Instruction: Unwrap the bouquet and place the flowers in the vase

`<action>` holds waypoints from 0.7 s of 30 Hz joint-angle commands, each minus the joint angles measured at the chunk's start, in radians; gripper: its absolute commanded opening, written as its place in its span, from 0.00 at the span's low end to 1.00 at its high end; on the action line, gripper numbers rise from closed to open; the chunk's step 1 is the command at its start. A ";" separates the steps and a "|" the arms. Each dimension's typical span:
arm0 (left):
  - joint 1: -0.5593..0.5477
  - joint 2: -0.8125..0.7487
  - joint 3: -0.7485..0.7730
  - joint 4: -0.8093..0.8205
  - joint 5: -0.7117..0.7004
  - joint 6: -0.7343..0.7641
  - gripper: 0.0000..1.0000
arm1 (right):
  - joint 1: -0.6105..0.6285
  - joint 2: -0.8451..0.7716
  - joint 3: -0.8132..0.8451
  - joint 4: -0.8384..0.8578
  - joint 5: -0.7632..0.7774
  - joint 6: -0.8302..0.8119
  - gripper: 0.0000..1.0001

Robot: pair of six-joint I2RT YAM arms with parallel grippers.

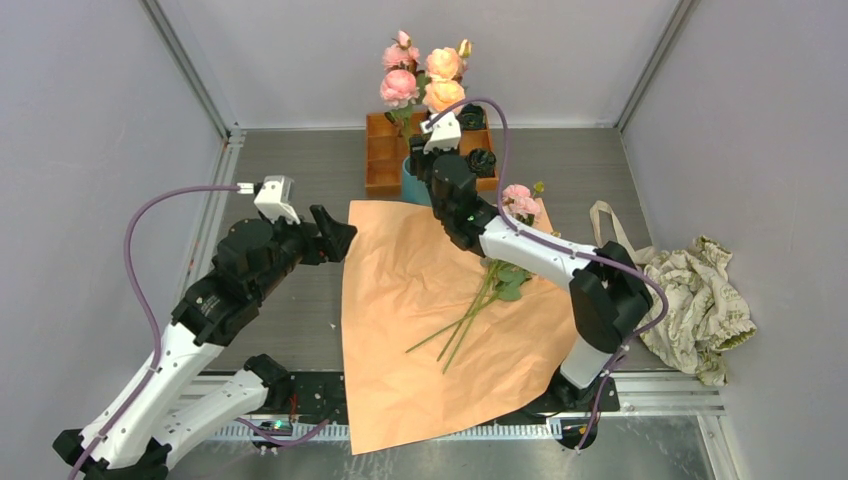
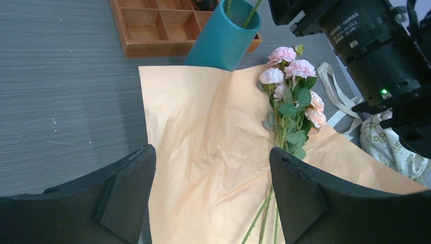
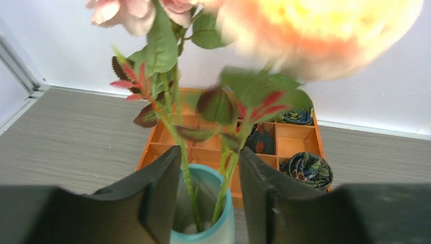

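Note:
The bouquet lies unwrapped: its orange paper point(image 1: 420, 330) is spread flat, with pink flowers point(image 1: 520, 200) on its far right part, stems toward me. More flowers point(image 1: 425, 75), pink and peach, stand in the teal vase point(image 1: 412, 185) behind the paper. My right gripper point(image 3: 209, 162) hovers over the vase rim point(image 3: 223, 223), open, with two stems point(image 3: 188, 178) loose between its fingers. My left gripper point(image 2: 213, 168) hangs open above the paper point(image 2: 213, 101), left of the lying flowers point(image 2: 292, 96), holding nothing.
An orange wooden tray point(image 1: 385, 150) with dark rosette lumps point(image 3: 307, 170) stands right behind the vase. A crumpled patterned cloth bag with cream straps lies at the right. Grey walls close in the table.

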 commanded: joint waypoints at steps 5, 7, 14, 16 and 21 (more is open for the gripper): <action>-0.003 0.010 -0.018 0.058 0.017 -0.016 0.82 | 0.044 -0.165 -0.078 0.088 0.083 -0.008 0.68; -0.003 0.009 -0.021 0.058 0.018 -0.016 0.82 | 0.053 -0.194 -0.099 0.089 0.108 -0.005 0.73; -0.004 0.050 -0.008 0.059 0.061 -0.002 0.82 | 0.066 -0.337 -0.170 0.062 0.205 0.045 0.86; -0.007 0.067 -0.002 0.061 0.075 -0.002 0.82 | 0.067 -0.394 -0.208 0.054 0.222 0.066 0.87; -0.026 0.116 0.010 0.073 0.107 0.008 0.82 | 0.066 -0.553 -0.257 -0.038 0.238 0.097 0.97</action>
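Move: The right hand, fingers part-open around the stems above the vase mouth, has the remaining flowers on the paper about 12 cm back, 14 cm to its right and 28 cm below. The vase's middle is some 5 cm ahead and 21 cm down; the orange tray is about 16 cm ahead, 2 cm right and 28 cm below. From the left hand the remaining flowers lie roughly 8 cm ahead, 25 cm right and 28 cm below. Backing off from the upright stems first, then swinging right and climbing, the right hand leaves the vase by about 9 cm back, 8 cm right and 7 cm up, its fingers spreading on from half-open to nearly full and its left side rolling up slightly. The left hand, open and empty, sinks some 3 cm and eases right towards the remaining flowers. ##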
